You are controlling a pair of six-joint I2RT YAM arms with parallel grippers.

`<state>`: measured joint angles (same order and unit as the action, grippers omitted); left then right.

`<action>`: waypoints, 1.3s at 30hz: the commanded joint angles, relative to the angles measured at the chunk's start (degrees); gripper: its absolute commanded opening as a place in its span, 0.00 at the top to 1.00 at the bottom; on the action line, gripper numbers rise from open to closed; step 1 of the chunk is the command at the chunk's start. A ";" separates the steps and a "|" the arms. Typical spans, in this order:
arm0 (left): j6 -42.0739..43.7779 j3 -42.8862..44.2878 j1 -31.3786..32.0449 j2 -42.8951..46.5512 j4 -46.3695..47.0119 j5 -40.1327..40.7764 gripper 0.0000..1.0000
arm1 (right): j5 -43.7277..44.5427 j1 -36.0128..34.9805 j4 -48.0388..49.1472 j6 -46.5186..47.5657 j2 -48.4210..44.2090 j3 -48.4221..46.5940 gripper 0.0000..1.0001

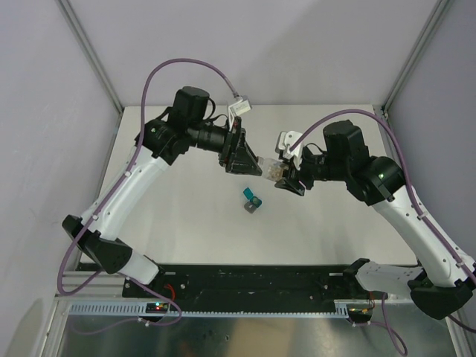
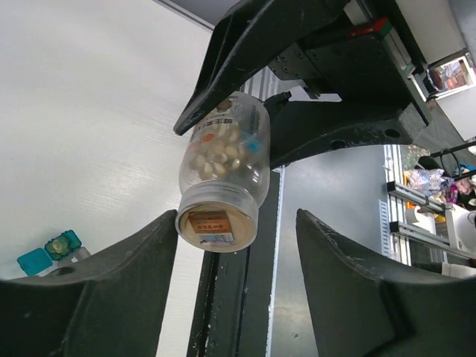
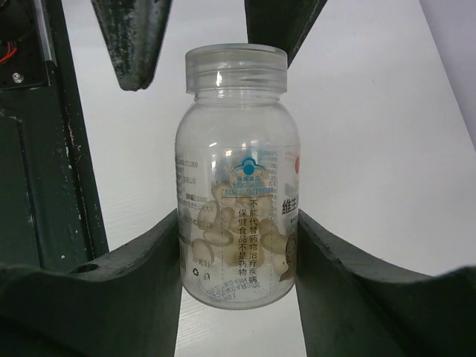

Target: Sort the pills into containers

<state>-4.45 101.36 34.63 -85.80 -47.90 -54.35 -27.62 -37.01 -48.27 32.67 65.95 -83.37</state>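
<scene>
My right gripper [image 3: 238, 223] is shut on a clear plastic bottle [image 3: 238, 149] with a screw cap, holding it by its lower body above the table. Pale pills [image 3: 223, 216] lie inside it. From the other side my left gripper [image 2: 234, 223] stands open around the bottle's cap [image 2: 217, 219]. Its left finger is close to the cap and its right finger is well apart from it. In the top view the bottle [image 1: 274, 169] hangs between left gripper [image 1: 256, 167] and right gripper [image 1: 288, 180]. A teal box [image 1: 251, 201] with a grey flap sits on the table just below them.
The white table [image 1: 186, 223] runs to a black rail [image 1: 253, 279] at the near edge. Grey walls and metal posts stand at the back and sides. The teal box [image 2: 48, 253] also shows low on the left in the left wrist view.
</scene>
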 commanded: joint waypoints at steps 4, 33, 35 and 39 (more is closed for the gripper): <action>-0.61 0.21 0.03 -1.03 1.30 -4.29 0.44 | 0.37 -0.27 2.76 -1.16 -0.81 -1.38 1.00; 19.03 -9.15 7.33 7.82 1.35 -1.71 0.99 | -28.44 10.42 2.34 -9.99 4.50 -0.35 1.00; 20.09 -9.93 8.20 8.76 1.35 -1.20 0.97 | -31.07 10.96 1.70 -9.94 5.16 -0.31 1.00; 22.19 -11.27 10.44 10.81 1.39 0.66 0.95 | -35.22 11.43 0.05 -9.41 6.71 -0.34 1.00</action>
<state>14.39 91.98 40.42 -77.62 -43.57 -50.81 -58.26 -27.16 -54.94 24.97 70.78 -83.24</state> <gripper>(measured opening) 0.462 0.570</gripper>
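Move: The clear pill bottle is already in the right gripper, which holds its lower body, with the lid towards the left hand; the lid's middle is about 5 cm to the left of the right hand, 1 cm ahead and 1 cm up. From the left hand, the lid is between the open fingers, about 1 cm ahead, 1 cm to the right and level. The small teal-and-grey pill box is on the table, some 3 cm ahead of the left hand, level sideways and about 28 cm below. The lid is pinched by the left fingers, which close while easing barely a centimetre down and slightly forward. Then, with the right still gripping the body, both hands swing back some 3–4 cm, slightly down, and roll opposite ways about the bottle's length, each by roughly 20–25 degrees, turning the lid clockwise as seen from its top. ##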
